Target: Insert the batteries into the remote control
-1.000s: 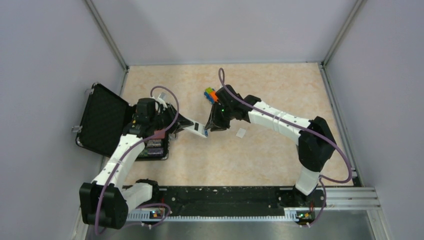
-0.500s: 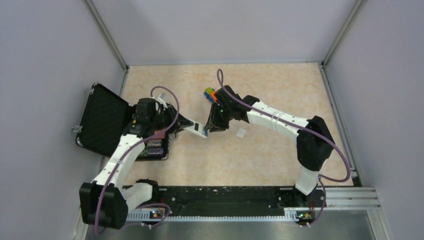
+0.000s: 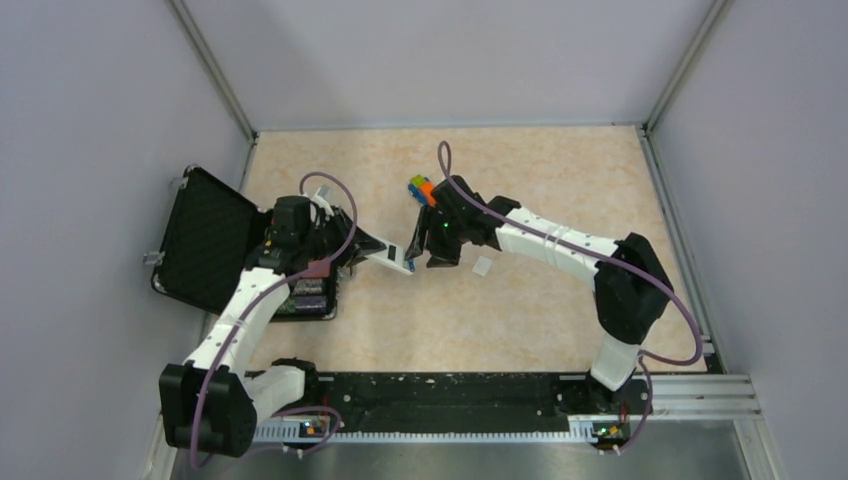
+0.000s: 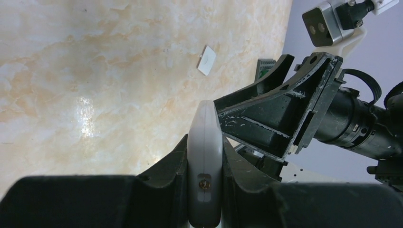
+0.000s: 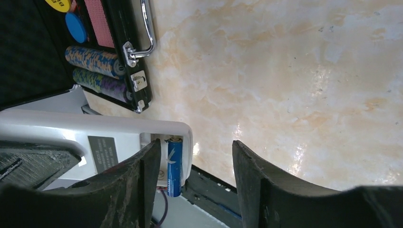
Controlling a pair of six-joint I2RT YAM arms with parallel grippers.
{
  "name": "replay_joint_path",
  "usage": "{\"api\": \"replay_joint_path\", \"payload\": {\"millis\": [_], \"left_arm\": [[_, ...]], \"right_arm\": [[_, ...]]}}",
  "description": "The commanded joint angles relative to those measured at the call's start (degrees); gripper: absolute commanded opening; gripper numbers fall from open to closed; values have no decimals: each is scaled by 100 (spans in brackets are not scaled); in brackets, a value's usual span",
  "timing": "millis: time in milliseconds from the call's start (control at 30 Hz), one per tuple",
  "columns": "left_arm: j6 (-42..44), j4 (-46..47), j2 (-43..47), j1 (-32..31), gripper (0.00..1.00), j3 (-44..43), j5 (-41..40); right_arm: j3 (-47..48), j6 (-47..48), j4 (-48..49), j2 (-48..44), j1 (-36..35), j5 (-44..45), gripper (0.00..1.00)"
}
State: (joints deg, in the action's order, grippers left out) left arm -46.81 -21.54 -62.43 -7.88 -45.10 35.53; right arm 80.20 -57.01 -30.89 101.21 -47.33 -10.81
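My left gripper (image 3: 372, 250) is shut on the white remote control (image 3: 397, 260) and holds it edge-on above the table; the left wrist view shows its white edge (image 4: 205, 142) squeezed between my jaws. The right wrist view shows the remote's plain back (image 5: 119, 137) with the open compartment and the blue battery (image 5: 174, 164) standing in it, one end sticking out past the edge. My right gripper (image 3: 435, 258) is open, right beside the remote's end, its left finger (image 5: 142, 180) next to the battery. The orange-red battery is out of view.
A small white cover piece (image 3: 481, 266) lies on the table right of my right gripper. A toy car (image 3: 421, 189) sits behind it. An open black case (image 3: 205, 240) with poker chips (image 5: 95, 59) stands at the left.
My right gripper has opened beside the remote's end. The left arm with the remote has not moved.
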Motion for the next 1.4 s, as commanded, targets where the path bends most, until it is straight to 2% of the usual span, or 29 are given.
{"api": "replay_joint_path", "payload": {"millis": [0, 267, 433, 467, 500, 600, 733, 867, 1033, 1367], "left_arm": [[63, 59, -38, -21, 0, -217, 72], [267, -74, -139, -21, 0, -325, 246], [791, -299, -287, -20, 0, -591, 750], [891, -340, -323, -21, 0, -655, 917], [967, -350, -365, -21, 0, -696, 1086], [1085, -352, -543, -21, 0, -787, 1651], [1080, -267, -726, -21, 0, -807, 2306], [1079, -249, -855, -21, 0, -824, 2657], [1099, -232, -884, -21, 0, -847, 2895], [1085, -226, -942, -21, 0, -847, 3045]], "right_arm": [[-161, -168, 601, -591, 70, -172, 59], [-572, -36, 1145, -1314, 370, -571, 73], [-402, 1446, 918, -1529, 392, -930, 77], [-344, 1863, 757, -1577, 395, -902, 95], [-299, 2305, 598, -1639, 399, -857, 99], [-332, 3382, 373, -1876, 400, -814, 99], [-202, 3964, 78, -1866, 409, -1288, 99], [-313, 4069, 72, -1842, 410, -2165, 99], [-630, 4112, 128, -1791, 404, -2744, 99], [-890, 4229, 253, -1709, 392, -2743, 99]]}}
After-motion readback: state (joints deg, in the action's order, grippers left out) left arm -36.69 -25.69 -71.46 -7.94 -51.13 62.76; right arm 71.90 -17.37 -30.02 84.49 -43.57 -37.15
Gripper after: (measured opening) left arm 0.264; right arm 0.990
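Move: Just below the right fingers, some 2 cm to their left and 1 cm back, the blue battery lies half in the remote's open compartment; the remote's middle is about 6 cm to the hand's left and 1 cm ahead. On the table roughly 12 cm below lie the white cover, 15 cm to the right and 3 ahead, and the toy truck, 22 cm ahead and 1 right. From the left hand, still gripping the remote, the battery is about 7 cm right, 1 back and 4 below. Opening wide, the right hand backs up off the battery by about 8 cm, drifting right, then swings some 7 cm back while turning roughly 40 degrees counter-clockwise and pitching its fingers upward to face the compartment anew. The left hand keeps its grip and carries the remote about 4 cm back and as far right, lifting it slightly and swinging it clockwise by 25 degrees. ##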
